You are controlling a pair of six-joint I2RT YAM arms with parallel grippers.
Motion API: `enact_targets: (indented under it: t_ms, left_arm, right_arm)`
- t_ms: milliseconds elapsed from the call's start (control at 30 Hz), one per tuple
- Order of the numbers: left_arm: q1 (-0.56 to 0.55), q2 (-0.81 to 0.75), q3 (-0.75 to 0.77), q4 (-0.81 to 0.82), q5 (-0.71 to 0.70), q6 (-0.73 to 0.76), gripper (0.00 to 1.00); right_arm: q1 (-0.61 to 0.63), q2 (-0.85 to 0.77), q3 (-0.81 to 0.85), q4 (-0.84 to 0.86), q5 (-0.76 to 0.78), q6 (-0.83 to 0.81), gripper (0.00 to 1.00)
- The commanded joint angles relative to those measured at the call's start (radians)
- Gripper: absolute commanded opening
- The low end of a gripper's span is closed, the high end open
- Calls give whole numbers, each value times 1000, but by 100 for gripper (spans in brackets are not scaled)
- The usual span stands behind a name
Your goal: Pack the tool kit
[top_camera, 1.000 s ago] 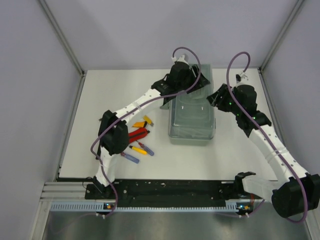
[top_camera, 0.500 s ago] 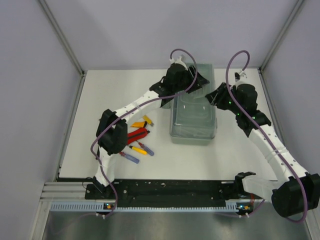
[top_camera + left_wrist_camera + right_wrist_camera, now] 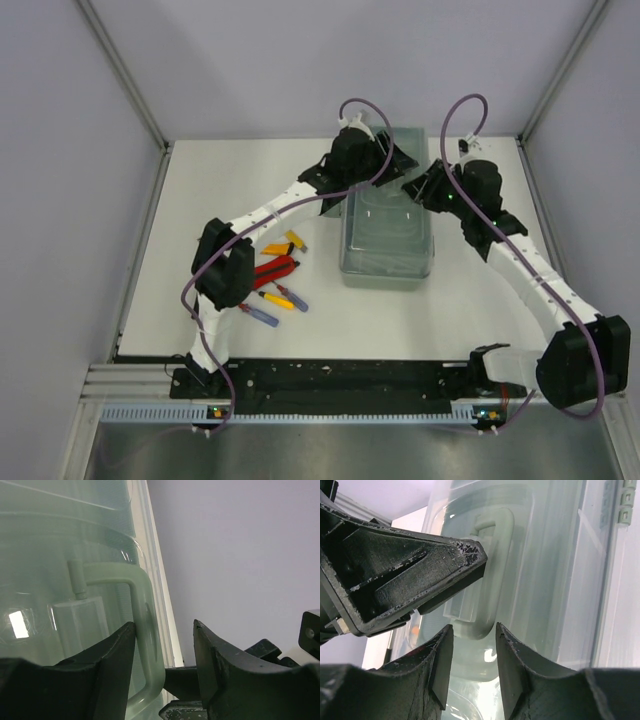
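The tool kit's grey-green box (image 3: 388, 225) stands at mid-table with its translucent lid (image 3: 60, 555) down. My left gripper (image 3: 388, 168) hangs over the lid's far end, and its jaws (image 3: 164, 626) are open astride one side of the pale green handle (image 3: 142, 630); the handle lies against the left finger (image 3: 112, 655), with a gap to the other. My right gripper (image 3: 418, 186) comes in from the right, open (image 3: 474, 628), the handle's rounded corner (image 3: 480, 625) just past its tips. On the table lie a yellow knife (image 3: 286, 243), red-handled pliers (image 3: 275, 268) and screwdrivers (image 3: 278, 298).
The two grippers nearly meet over the lid; the left one's finger (image 3: 420, 570) fills the upper left of the right wrist view. A blue-handled screwdriver (image 3: 258, 313) lies nearest the front rail (image 3: 330, 378). Side walls close in the white table (image 3: 480, 300).
The right gripper has moved left, up to the box's lid, and its jaws have narrowed. The left gripper narrowed a little, then held.
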Motion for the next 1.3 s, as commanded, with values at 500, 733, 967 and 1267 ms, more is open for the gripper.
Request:
enact_targets:
  t_ms: [500,733,967,1267]
  left_arm:
    - [-2,-75,-60,-184,-101,46,62]
    - [4,-156,-75,-234,-161,113,68]
    - [19,-317,-156,-270,-308,219,98]
    - [119,-586,-483,-162,-322,250,95]
  right_arm:
    - [6,127,64,0,-10,91,24]
    - [8,151,59,32,-36,131,21]
    - [6,186,99,50,-85,142,0]
    - [8,194,217,47,-192,204,0]
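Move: The lid handle's middle is about 5 cm ahead of the right hand, 3 cm to its left and 1 cm lower; it lies right at the left fingers, about 1 cm back and 1 cm down. The tool box's middle is about 5 cm left of the right hand, level with it fore and aft, and some 12 cm down. The side latch sits roughly 18 cm left of that hand, 4 cm back and 12 cm down. Right hand eases 5 cm forward-left and pinches the lid handle as left opens, withdrawing some 15 cm left. ##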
